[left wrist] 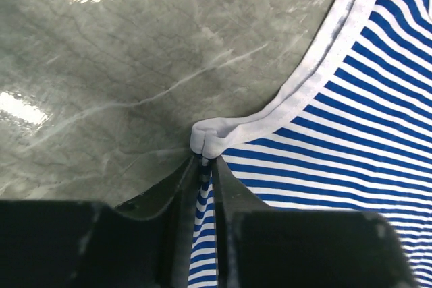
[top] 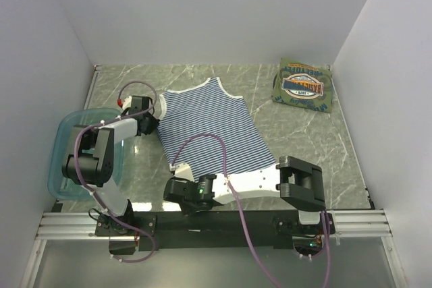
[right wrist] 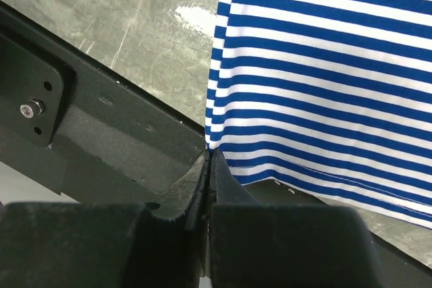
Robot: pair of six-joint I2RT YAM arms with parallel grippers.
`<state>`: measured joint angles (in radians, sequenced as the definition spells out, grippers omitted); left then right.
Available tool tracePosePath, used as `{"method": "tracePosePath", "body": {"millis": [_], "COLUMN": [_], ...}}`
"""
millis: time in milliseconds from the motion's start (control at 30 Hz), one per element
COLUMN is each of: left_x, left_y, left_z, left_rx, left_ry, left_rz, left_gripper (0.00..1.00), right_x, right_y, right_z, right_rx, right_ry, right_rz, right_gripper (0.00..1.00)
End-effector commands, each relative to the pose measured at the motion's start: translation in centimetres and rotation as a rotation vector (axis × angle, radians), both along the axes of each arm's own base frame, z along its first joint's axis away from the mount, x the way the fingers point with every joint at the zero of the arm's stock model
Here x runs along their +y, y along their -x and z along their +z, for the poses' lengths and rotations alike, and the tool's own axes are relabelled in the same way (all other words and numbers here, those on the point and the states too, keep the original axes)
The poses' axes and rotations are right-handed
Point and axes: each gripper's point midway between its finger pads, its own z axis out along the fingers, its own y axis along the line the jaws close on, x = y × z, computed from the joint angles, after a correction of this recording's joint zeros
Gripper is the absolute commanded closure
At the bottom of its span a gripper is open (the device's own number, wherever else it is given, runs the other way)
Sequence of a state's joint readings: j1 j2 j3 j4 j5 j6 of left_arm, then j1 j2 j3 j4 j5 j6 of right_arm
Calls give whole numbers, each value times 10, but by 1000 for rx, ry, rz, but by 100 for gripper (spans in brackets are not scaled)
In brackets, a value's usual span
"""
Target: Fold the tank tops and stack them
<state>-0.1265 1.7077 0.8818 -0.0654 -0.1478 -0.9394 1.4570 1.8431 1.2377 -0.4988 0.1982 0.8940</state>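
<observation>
The navy-and-white striped tank top (top: 209, 126) lies spread flat on the marble table, neck toward the back. My left gripper (top: 154, 125) is at its left armhole. In the left wrist view this gripper (left wrist: 206, 163) is shut on a bunched fold of the white trim and striped cloth (left wrist: 351, 139). My right gripper (top: 173, 190) reaches across to the near-left hem corner. The right wrist view shows it (right wrist: 209, 153) shut on that corner of the striped cloth (right wrist: 324, 65). An olive-green tank top (top: 304, 85) with an oval graphic lies folded at the back right.
A translucent teal tub (top: 61, 133) stands at the left edge, beside the left arm. The black base bar (right wrist: 101, 139) and metal rail (top: 216, 220) run along the near edge just under the hem. White walls enclose the table on three sides.
</observation>
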Motion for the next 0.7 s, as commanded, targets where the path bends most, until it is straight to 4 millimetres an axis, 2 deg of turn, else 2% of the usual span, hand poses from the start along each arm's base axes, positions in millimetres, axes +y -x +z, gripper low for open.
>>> {"method": "tracePosePath", "body": {"millis": [0,200,300,333,400,533,567,600,633,667], "left_x": [18,28,32,33,35,26,25,22,17,11], "left_y": [17,15,11,11,8,-2,-5,-6,-7,-10], "left_z": [-16,4,18,24,32,53,58,60,62,65], "left_rx": [88,67,50,47,35,-14,-24,-28,-30,-40], "left_ry": [-95,-128,-144,-147,-150,-122,-118,-110,-92,-83], "left_rz": [45,92,113,119,127,93,91,83,64,51], "left_gripper": [80,99,99,99,99,100,99,99,99,99], "right_x": [10,35,50,57,61,62,55,51,43,39], "right_y": [1,14,17,16,15,5,2,-4,-6,-9], "right_z": [23,30,35,42,46,61,56,66,60,69], "right_rx": [0,52,67,62,61,53,56,51,55,49], "right_ry": [-68,-134,-157,-174,-180,-228,-219,-242,-236,-260], "right_rz": [4,60,82,86,96,79,68,52,44,32], "right_gripper": [100,100,100,100,100,100,100,100,100,100]}}
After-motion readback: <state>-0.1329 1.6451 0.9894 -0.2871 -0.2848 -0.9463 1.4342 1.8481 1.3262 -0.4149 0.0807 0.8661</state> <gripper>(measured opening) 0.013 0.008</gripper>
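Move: The left hand has its nearly shut fingers around the striped tank top's left underarm corner, right at its hand point. The tank top's middle is about 22 cm to its right and 3 cm back, and the bin's middle some 24 cm to its left and 11 cm back. The right hand already pinches the near-left hem corner at its own point; the underarm corner lies some 35 cm ahead of it and 8 cm left. Leftward and slightly back, the left hand draws about 3 cm while its fingers finish closing on the underarm corner, then it lifts some 3 cm, easing forward again. The right hand, its pinch kept shut on the hem corner, goes about 5 cm left and 4 cm up, rolling its left side up by about 10 degrees, with a slight slide back right at the end. ##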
